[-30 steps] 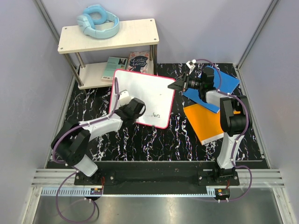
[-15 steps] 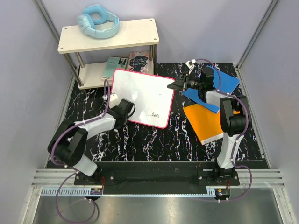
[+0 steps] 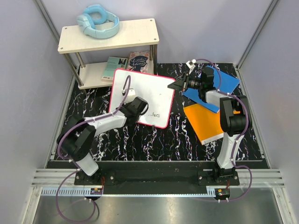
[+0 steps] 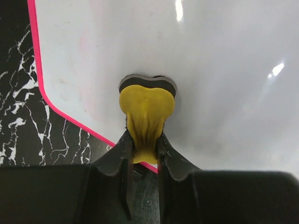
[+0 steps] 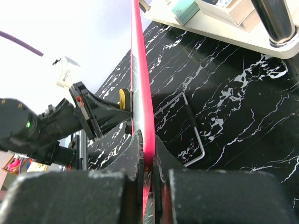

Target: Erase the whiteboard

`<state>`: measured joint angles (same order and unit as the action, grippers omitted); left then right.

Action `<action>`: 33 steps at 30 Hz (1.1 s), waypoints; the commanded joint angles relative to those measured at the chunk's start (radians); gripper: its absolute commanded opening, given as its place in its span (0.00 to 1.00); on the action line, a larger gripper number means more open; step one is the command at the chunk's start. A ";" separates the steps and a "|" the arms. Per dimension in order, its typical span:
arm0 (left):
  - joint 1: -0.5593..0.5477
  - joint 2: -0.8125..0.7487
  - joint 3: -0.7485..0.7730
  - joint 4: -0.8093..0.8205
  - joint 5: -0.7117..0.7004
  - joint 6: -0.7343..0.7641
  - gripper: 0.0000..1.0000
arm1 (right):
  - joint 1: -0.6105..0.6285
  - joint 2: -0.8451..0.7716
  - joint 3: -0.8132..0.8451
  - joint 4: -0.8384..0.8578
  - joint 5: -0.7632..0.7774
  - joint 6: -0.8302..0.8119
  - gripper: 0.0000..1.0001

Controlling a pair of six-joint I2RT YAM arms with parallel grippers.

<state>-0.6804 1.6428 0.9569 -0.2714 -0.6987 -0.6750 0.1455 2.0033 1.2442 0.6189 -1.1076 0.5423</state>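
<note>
The whiteboard (image 3: 147,86), white with a red-pink border, lies tilted on the black marble table. A short stretch of dark handwriting (image 3: 156,114) shows near its lower edge. My left gripper (image 3: 137,106) is shut on a yellow eraser (image 4: 147,105), whose dark felt pad presses on the whiteboard (image 4: 224,56) near its lower left border. My right gripper (image 3: 178,85) is shut on the board's right edge. In the right wrist view that red edge (image 5: 140,70) runs upward between the jaws of the right gripper (image 5: 148,149), and the eraser (image 5: 122,99) shows beyond it.
A blue book (image 3: 224,84) and an orange book (image 3: 205,122) lie under my right arm. At the back left stands a two-level shelf (image 3: 117,36) with light-blue headphones (image 3: 98,21) on top and books (image 3: 139,61) below. A wire stand (image 5: 192,126) lies behind the board.
My left gripper swept the eraser left along the board's lower part, then back right to just left of the handwriting. The right gripper and the board held still.
</note>
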 commanded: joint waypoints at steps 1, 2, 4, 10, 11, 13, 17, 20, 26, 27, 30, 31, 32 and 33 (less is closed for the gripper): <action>-0.111 0.132 0.111 0.316 0.251 0.011 0.00 | 0.049 -0.021 -0.009 0.013 -0.115 -0.105 0.00; -0.128 0.147 0.144 0.316 0.255 0.024 0.00 | 0.049 -0.021 -0.009 0.013 -0.113 -0.105 0.00; -0.181 0.187 0.175 0.314 0.266 0.060 0.00 | 0.048 -0.023 -0.009 0.015 -0.115 -0.105 0.00; -0.278 0.255 0.230 0.314 0.307 0.071 0.00 | 0.049 -0.024 -0.009 0.013 -0.113 -0.105 0.00; -0.286 0.261 0.232 0.316 0.312 0.069 0.00 | 0.049 -0.023 -0.009 0.013 -0.113 -0.105 0.00; -0.312 0.279 0.244 0.319 0.323 0.057 0.00 | 0.048 -0.023 -0.009 0.015 -0.112 -0.105 0.00; -0.344 0.321 0.292 0.319 0.327 0.057 0.00 | 0.049 -0.020 -0.008 0.015 -0.110 -0.105 0.00; -0.355 0.342 0.344 0.293 0.308 0.063 0.00 | 0.049 -0.020 -0.008 0.015 -0.113 -0.105 0.00; -0.332 0.286 0.349 0.276 0.186 0.109 0.00 | 0.049 -0.020 -0.008 0.015 -0.113 -0.105 0.00; -0.318 0.270 0.332 0.278 0.180 0.126 0.00 | 0.049 -0.020 -0.008 0.016 -0.113 -0.105 0.00; -0.283 0.207 0.280 0.287 0.127 0.135 0.00 | 0.049 -0.018 -0.008 0.018 -0.113 -0.105 0.00; -0.271 0.195 0.267 0.293 0.123 0.138 0.00 | 0.049 -0.020 -0.006 0.018 -0.113 -0.105 0.00; -0.236 0.177 0.258 0.290 0.125 0.140 0.00 | 0.049 -0.020 -0.006 0.018 -0.115 -0.104 0.00; -0.219 0.169 0.244 0.287 0.131 0.134 0.00 | 0.049 -0.018 -0.006 0.018 -0.115 -0.104 0.00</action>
<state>-1.0229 1.8702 1.2419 -0.1070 -0.5236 -0.5499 0.1413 2.0033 1.2453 0.6399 -1.1168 0.5354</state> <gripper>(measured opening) 0.210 0.048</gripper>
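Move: The last patch of writing on the whiteboard lies about 15 cm to the left hand's right, neither ahead nor back, a centimetre or so lower. The board's lower left corner is some 9 cm to this hand's left and 1 cm farther out; the lower right corner is about 21 cm to its right and 5 cm nearer the base. From the right hand, on the upper right corner, the writing lies roughly 9 cm left, 12 cm back and 10 cm lower. With the yellow eraser's pad already against the board just above its lower edge, the left hand sweeps it fast to the right along that edge, over the last writing, some 22 cm to the right side. The hand draws back about 4 cm as it goes and turns roughly 30 degrees clockwise, keeps its grip on the eraser, then all but stops at the right edge. The right hand stays still, pinching the upper right corner. ##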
